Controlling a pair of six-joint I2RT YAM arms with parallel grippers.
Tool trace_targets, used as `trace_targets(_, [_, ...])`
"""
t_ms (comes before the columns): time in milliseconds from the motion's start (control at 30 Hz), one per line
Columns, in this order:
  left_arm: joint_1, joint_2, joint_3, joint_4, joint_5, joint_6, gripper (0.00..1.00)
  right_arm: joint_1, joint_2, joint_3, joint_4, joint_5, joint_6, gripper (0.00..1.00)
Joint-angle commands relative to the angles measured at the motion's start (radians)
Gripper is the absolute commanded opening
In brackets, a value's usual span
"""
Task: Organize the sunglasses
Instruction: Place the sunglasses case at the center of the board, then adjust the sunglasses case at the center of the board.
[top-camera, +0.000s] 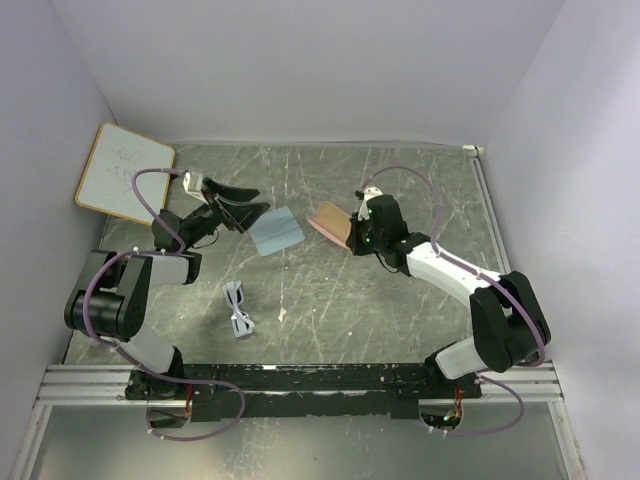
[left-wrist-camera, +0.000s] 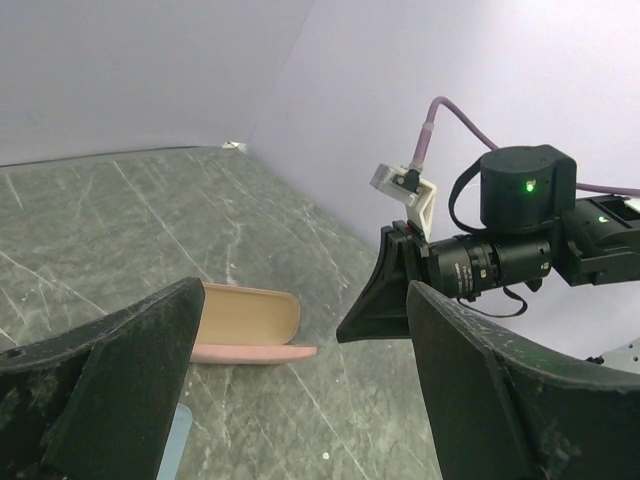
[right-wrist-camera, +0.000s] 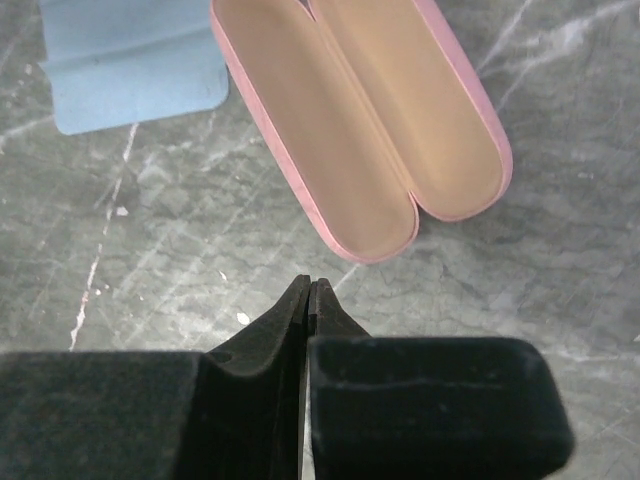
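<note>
The white-framed sunglasses (top-camera: 238, 311) lie on the table in front of the left arm, apart from both grippers. An open tan-pink case (top-camera: 330, 221) (right-wrist-camera: 370, 130) (left-wrist-camera: 245, 322) lies in the middle, its inside empty. My right gripper (top-camera: 357, 226) (right-wrist-camera: 311, 287) sits just right of the case, jaws pressed together on nothing. My left gripper (top-camera: 243, 207) (left-wrist-camera: 300, 400) hovers left of the light blue cloth (top-camera: 275, 231) (right-wrist-camera: 135, 60), jaws wide apart and empty.
A white board with a wooden frame (top-camera: 122, 170) leans at the back left corner. White walls close in the table on three sides. A metal rail (top-camera: 300, 385) runs along the near edge by the arm bases.
</note>
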Motion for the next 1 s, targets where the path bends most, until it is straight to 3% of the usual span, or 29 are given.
trace_targets(0, [0.001,-0.001,0.009,0.013,0.008,0.018,0.94,0.004,0.004,-0.030,0.011,0.032,0.036,0.00])
trace_targets(400, [-0.022,-0.014,0.015,-0.052,-0.006,0.066,0.94,0.066,0.054,-0.090,0.103,-0.071,0.076,0.00])
trace_targets(967, [-0.029,-0.020,0.015,-0.096,-0.009,0.102,0.94,0.053,0.233,0.018,0.136,-0.011,0.035,0.00])
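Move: The opened pink sunglasses case lies about 10 cm ahead of my right hand, 4 cm to its left and some 8 cm below; its near end comes closest to my shut fingertips. Roughly 14 cm left of the case and 2 cm nearer my bases is the blue cloth. From my left hand, the case is about 11 cm ahead, 17 cm to the right and 23 cm down. I lower my shut right hand about 7.5 cm towards the table beside the near end of the case, first easing back and left by some 3 cm each, then dropping almost straight and finally nudging about 1 cm forward. The fingers tip down about 10 degrees more and stay closed; whether they touch the case can't be seen. My open left hand sinks slightly. ##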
